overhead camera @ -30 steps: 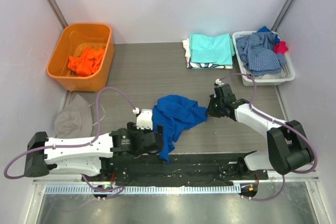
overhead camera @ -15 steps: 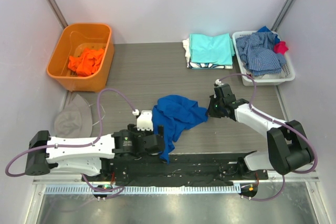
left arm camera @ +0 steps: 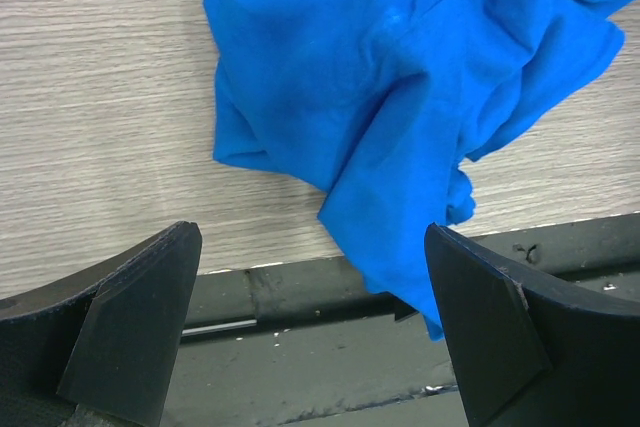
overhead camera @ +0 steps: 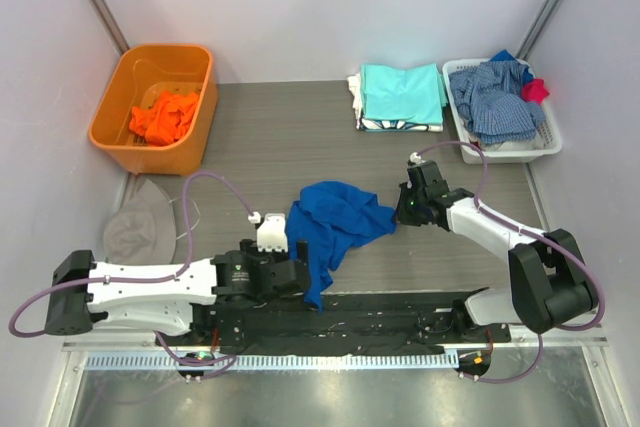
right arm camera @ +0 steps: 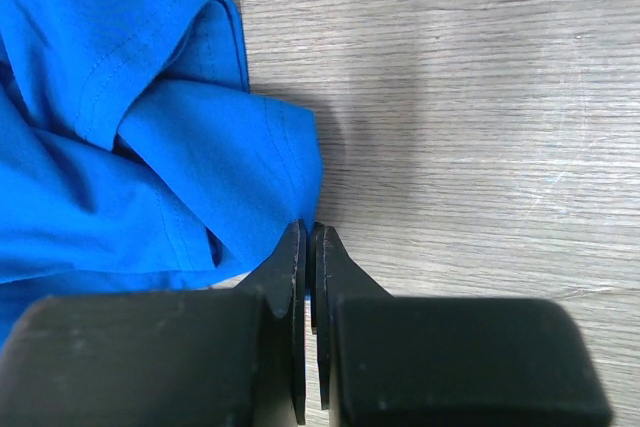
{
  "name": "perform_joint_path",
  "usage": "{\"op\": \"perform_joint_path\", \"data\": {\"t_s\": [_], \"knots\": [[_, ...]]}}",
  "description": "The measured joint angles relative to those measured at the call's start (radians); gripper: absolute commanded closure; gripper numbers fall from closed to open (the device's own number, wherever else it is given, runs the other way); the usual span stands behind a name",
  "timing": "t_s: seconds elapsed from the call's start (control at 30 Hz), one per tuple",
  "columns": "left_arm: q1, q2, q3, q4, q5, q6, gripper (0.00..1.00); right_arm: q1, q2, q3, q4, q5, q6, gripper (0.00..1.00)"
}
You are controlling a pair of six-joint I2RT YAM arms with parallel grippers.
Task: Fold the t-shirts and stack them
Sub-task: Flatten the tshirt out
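A royal blue t-shirt lies crumpled at the table's middle, one tail hanging over the black front strip. My right gripper is shut on the shirt's right edge, low on the table. My left gripper stands wide open just left of the hanging tail, nothing between its fingers. A folded aqua t-shirt tops a stack at the back, with a white one under it. An orange t-shirt lies bunched in the orange bin.
A white basket at the back right holds a blue-and-white checked garment and a small red cloth. A grey cloth lies at the left wall. The black strip runs along the near edge.
My left gripper has stayed close beside the blue shirt's tail. The right arm and the shirt have stayed put.
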Motion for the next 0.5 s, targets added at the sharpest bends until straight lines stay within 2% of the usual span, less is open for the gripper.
{"op": "perform_joint_path", "data": {"t_s": [0.17, 0.5], "knots": [[-0.015, 0.029, 0.0, 0.029, 0.009, -0.007, 0.0, 0.001, 0.0, 0.0, -0.002, 0.0, 0.003, 0.99], [-0.161, 0.238, 0.045, 0.068, 0.02, -0.068, 0.0, 0.002, 0.0, 0.0, -0.002, 0.0, 0.007, 0.99]]}}
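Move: The near, drooping tip of the blue t-shirt lies about 7 cm to the left hand's right, 3 cm back and 9 cm below, hanging past the table's near edge. The shirt's crumpled body is some 15 cm ahead and 12 cm right of that hand; its far-right corner, pinched by the right hand, about 15 cm ahead and 23 cm right, both roughly 7 cm below. From the right hand, the tip lies roughly 18 cm back, 16 cm left and 3 cm below. Right hand holding its corner, the open left hand sweeps right, back and down about 6 cm towards the tip. ##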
